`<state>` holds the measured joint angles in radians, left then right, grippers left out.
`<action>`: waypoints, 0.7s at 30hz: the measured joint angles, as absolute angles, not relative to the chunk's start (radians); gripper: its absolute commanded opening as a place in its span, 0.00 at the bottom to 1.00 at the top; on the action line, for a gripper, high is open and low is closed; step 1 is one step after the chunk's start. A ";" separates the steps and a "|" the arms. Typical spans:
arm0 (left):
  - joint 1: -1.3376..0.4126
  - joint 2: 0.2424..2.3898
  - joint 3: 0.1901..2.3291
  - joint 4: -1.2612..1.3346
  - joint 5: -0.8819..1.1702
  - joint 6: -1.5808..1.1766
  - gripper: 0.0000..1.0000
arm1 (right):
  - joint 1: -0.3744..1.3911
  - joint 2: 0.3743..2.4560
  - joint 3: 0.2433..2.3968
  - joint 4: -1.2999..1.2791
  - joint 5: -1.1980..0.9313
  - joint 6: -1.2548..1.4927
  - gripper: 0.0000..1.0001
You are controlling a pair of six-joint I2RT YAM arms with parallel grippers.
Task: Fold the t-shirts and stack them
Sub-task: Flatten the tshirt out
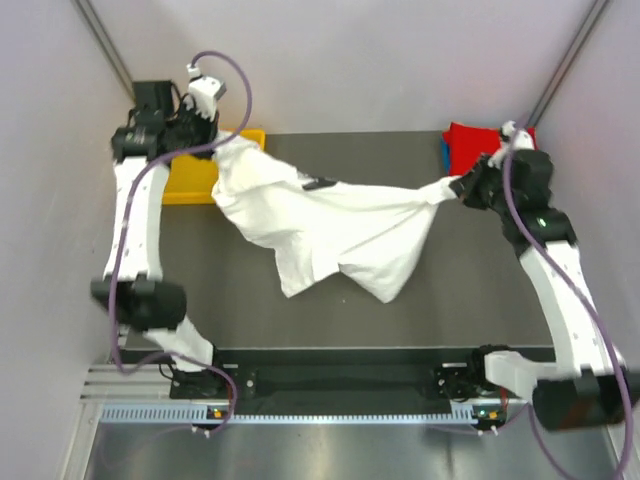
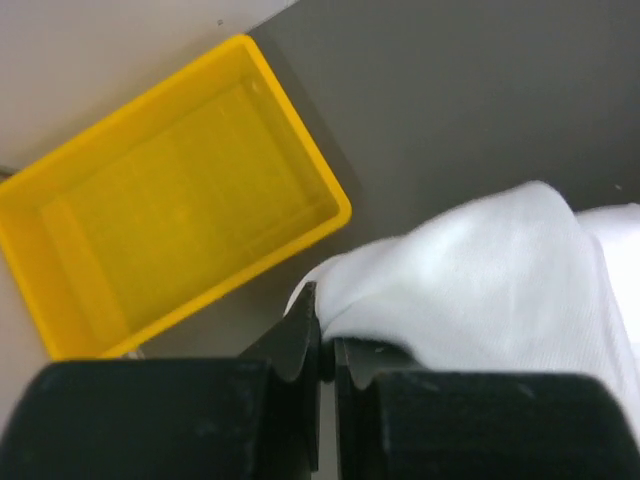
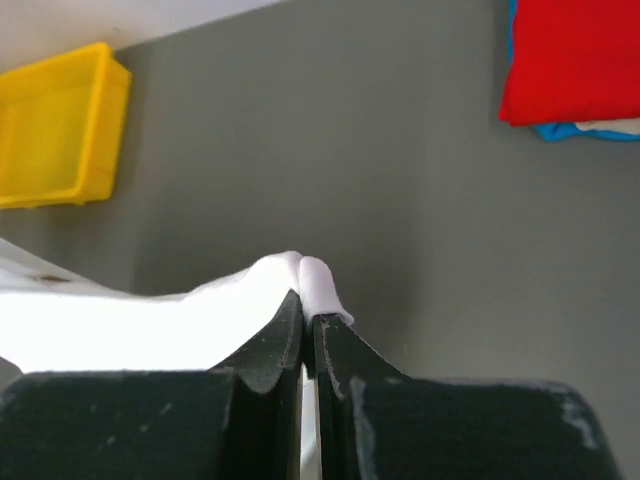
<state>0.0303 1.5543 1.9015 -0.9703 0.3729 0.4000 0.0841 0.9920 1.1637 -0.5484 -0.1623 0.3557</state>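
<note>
A white t-shirt (image 1: 330, 225) hangs stretched between my two grippers above the dark table, its lower part sagging toward the near side. My left gripper (image 1: 222, 143) pinches one end at the far left, jaws shut on white cloth (image 2: 470, 280). At the far right my right gripper (image 1: 462, 187) is shut on the other end, a small fold of white cloth (image 3: 300, 275) bulging over the fingertips. A folded red t-shirt (image 1: 470, 145) lies on a blue one at the far right corner, with the red t-shirt (image 3: 570, 55) and the blue edge (image 3: 560, 132) also in the right wrist view.
A yellow plastic tray (image 1: 195, 180) sits at the far left edge of the table, partly behind the shirt; it holds nothing in the left wrist view (image 2: 170, 210). Walls close in on both sides. The table (image 1: 450, 290) is dark grey.
</note>
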 measured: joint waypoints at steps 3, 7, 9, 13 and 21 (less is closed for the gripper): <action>0.004 1.902 2.168 -0.914 0.357 0.369 0.50 | 0.084 1.282 1.214 -0.420 -0.176 0.349 0.00; -0.068 2.285 2.397 -0.883 0.228 0.344 0.74 | 0.083 1.589 1.304 -0.347 -0.195 0.349 0.00; -0.114 2.388 2.410 -0.885 0.158 0.342 0.73 | 0.082 1.699 1.345 -0.320 -0.207 0.352 0.00; -0.197 2.376 2.257 -0.866 0.145 0.368 0.56 | 0.081 1.805 1.361 -0.305 -0.233 0.360 0.00; -0.417 1.644 1.343 -0.749 0.199 0.666 0.77 | 0.079 1.773 1.291 -0.234 -0.263 0.358 0.00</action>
<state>-0.4168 1.6440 1.3430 -0.7486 0.1989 0.6659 0.0792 1.7733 1.2911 -0.2344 -0.2630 0.3584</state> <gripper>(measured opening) 0.735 0.015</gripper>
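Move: Both hands hold the white t-shirt stretched between them, its middle about 19 cm right of the left hand, 6 cm back and 15 lower. The left hand's laying spot is bare table some 20 cm ahead, 8 right, 31 below; the yellow bin's middle is 20 ahead, 8 left. From the right hand, its laying spot is about 16 cm ahead, 3 left, 28 below, and the red stack 29 ahead, 13 right. Both hands lower the shirt about 16 cm forward; left opens and draws back rightward, right keeps its pinch. ##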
